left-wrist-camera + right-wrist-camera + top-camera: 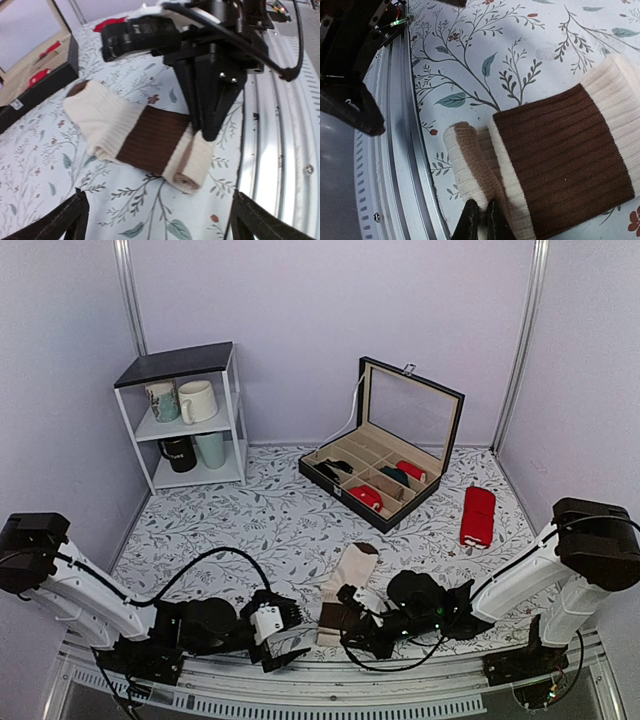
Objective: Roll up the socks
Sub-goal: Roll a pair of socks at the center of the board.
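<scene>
The socks (pixel 352 570) lie flat near the table's front edge, banded cream, dark brown and tan. Their near end is curled into a small roll (pixel 192 167). My right gripper (pixel 481 219) is shut on that rolled end (pixel 470 165), its thin black fingertips (pixel 470 220) pinching the fabric; the left wrist view shows it coming down onto the roll from above (pixel 209 131). My left gripper (pixel 160 225) stands wide open just short of the roll, with nothing between its fingers (pixel 67 222). From above, it sits left of the socks (pixel 283 633).
A black compartment box (pixel 385 465) with its lid up stands at the back, small rolled bundles inside. A plain red pair (pixel 477 515) lies to the right. A white shelf with mugs (pixel 190 420) is back left. A metal rail (pixel 330 692) runs along the near edge.
</scene>
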You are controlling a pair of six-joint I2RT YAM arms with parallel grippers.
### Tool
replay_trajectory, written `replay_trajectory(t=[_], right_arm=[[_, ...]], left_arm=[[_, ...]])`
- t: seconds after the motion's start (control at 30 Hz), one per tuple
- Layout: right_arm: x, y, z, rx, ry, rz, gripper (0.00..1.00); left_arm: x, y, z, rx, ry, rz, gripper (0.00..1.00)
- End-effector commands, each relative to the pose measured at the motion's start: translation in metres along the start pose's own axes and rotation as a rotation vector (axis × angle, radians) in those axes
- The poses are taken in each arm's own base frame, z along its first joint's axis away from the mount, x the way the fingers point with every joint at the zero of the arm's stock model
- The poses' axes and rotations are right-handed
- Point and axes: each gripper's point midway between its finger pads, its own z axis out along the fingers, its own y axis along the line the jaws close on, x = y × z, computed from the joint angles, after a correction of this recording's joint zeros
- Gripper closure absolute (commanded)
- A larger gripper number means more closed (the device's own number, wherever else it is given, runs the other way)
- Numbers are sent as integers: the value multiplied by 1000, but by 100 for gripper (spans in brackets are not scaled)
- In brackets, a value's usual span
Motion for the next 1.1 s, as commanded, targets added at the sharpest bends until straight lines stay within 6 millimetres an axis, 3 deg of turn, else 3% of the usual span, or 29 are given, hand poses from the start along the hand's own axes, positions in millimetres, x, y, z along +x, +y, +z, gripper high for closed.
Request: replay_trajectory(t=[0.0,0.07,0.17,0.3,0.4,0.63,1.07], right_arm=[[79,-8,-8,14,300,191,100],[80,-9,-7,19,304,200,100],[80,-9,-4,17,311,221,100],[81,-7,-2,-1,330,241,100],[79,-7,-3,-11,333,251,100],[82,-15,-5,5,347,287,100],[88,-17,-4,7,362,284,100]], left_arm=[[-40,37,-23,-231,-216,41,1],[-49,42,-32,-256,-290,39,1],[-40,18,-21,-127,-243,121,4],[-25,-9,0,16,-136,141,30],[-15,-29,6,122,-103,138,41],[12,-49,23,212,32,126,41],[18,-41,38,160,64,131,48]])
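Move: The sock's rolled cuff is about 6 cm to the left hand's right, 2 cm back and 5 cm below its wide-open fingers. From the right fingers, which already pinch its right end, its middle lies roughly 3 cm left, level in depth and height. The sock's brown band lies flat just beyond, 6 cm right and 3 cm ahead of the left hand; its dark toe is some 19 cm ahead and 11 cm right, both about 5 cm below. The right fingers keep their pinch on the rolled cuff while that wrist rolls forward-side-down by under 15 degrees, easing back barely 1 cm. The left hand first rises about 3 cm, going slightly forward and left, then swings right, back and some 7 cm down to the cuff's free left end, fingers narrowing to half open around it without shutting. ##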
